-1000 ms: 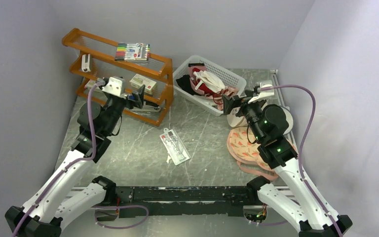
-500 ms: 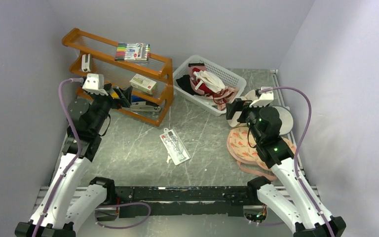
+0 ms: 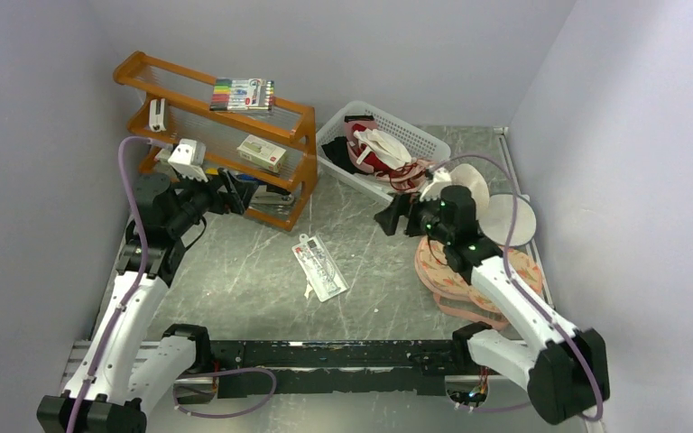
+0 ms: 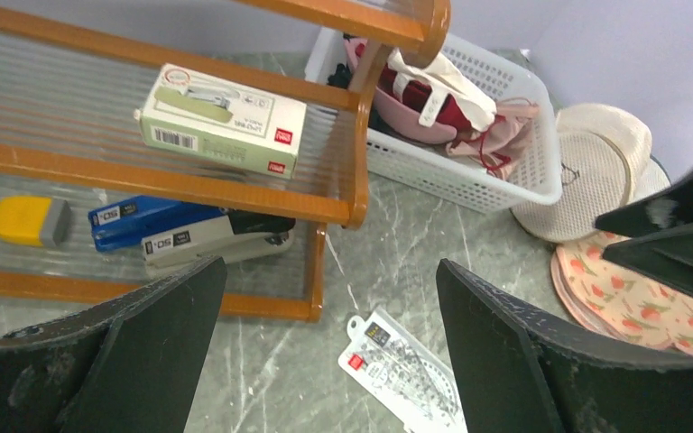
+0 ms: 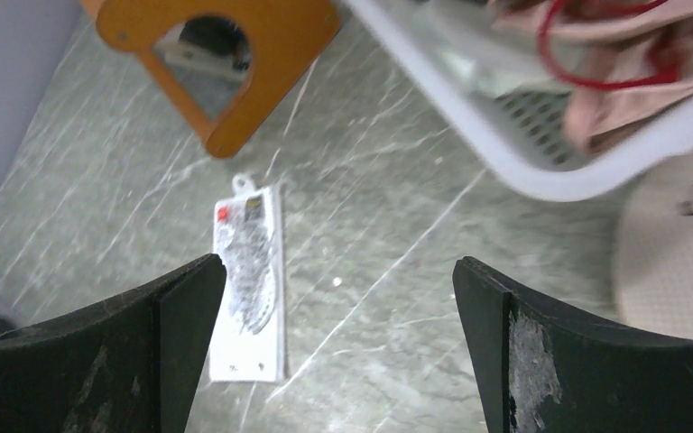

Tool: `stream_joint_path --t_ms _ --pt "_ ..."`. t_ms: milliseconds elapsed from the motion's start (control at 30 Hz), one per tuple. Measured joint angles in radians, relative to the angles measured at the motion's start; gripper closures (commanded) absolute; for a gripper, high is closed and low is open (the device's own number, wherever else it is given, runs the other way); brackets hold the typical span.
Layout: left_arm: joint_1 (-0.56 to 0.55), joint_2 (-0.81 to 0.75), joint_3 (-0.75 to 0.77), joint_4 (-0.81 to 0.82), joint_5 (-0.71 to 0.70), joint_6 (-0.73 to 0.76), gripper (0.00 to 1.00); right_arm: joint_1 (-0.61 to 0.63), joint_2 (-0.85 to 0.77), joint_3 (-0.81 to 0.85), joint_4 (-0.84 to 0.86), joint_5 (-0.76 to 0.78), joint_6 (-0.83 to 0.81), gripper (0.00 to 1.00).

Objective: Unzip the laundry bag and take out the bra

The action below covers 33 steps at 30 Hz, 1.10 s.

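Note:
The laundry bag [image 4: 586, 176], a round cream mesh pouch with a small black emblem, lies right of the basket; in the top view the laundry bag [image 3: 469, 183] peeks out behind my right arm. In front of it lie peach fruit-patterned cups [image 3: 442, 266] with a pink strap, seemingly the bra, outside the bag. My right gripper [image 3: 400, 216] hangs open over bare table left of the bag, holding nothing. My left gripper [image 3: 239, 194] is open and empty in front of the orange rack. Whether the zip is undone I cannot tell.
An orange wire rack [image 3: 226, 135] with staplers, a box and markers stands at the back left. A white basket [image 3: 338, 135] of clothes sits at the back centre. A packaged ruler set [image 3: 322, 268] lies mid-table. A grey disc [image 3: 512, 219] lies beside the bag.
My right arm has dropped and swung left, off the bag area toward the table's middle. My left arm came down and turned its gripper toward the rack's front. Both stayed open.

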Motion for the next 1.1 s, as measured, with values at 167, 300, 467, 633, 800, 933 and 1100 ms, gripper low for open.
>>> stream_joint_path --t_ms 167,300,467,633,800,933,1100 --pt "0.002 -0.006 -0.002 -0.050 0.030 -0.002 0.02 0.096 0.180 0.000 0.061 -0.100 0.048 0.00" --pt "-0.013 -0.029 -0.003 -0.083 0.026 -0.001 0.02 0.235 0.323 -0.003 0.095 -0.106 0.095 0.00" --pt "-0.046 -0.058 -0.007 -0.108 0.019 0.002 0.02 0.341 0.450 -0.010 0.132 -0.090 0.165 0.00" --pt "-0.059 -0.077 -0.007 -0.123 0.009 0.002 0.02 0.393 0.527 -0.041 0.205 -0.044 0.250 0.00" --pt "-0.047 -0.077 -0.007 -0.140 0.010 0.002 0.02 0.418 0.604 -0.035 0.359 -0.026 0.328 0.00" --pt "-0.016 -0.078 -0.007 -0.143 0.015 0.001 0.02 0.481 0.707 0.054 0.412 -0.018 0.365 0.00" --pt "0.016 -0.080 -0.012 -0.142 0.027 -0.003 0.02 0.589 0.887 0.231 0.478 -0.071 0.406 0.00"
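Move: The ruler pack on the table lies about 17 cm left of the right hand, 9 cm back and 17 cm below it. The shelf's near corner stands roughly 9 cm left of the pack and 11 cm beyond it. The laundry basket is some 19 cm ahead of the right hand, 3 cm left and 13 cm down. From the left hand the pack is about 17 cm right, 10 cm back and 27 cm down. The open right gripper gets a fingertip against the right-hand edge of the ruler pack and pushes it along the table: first it swoops down about 14 cm, leftward and back, tipping down some 25 degrees, then sweeps left another 13 cm at a low level, turning counter-clockwise. The left hand, open, eases back about 3 cm. ##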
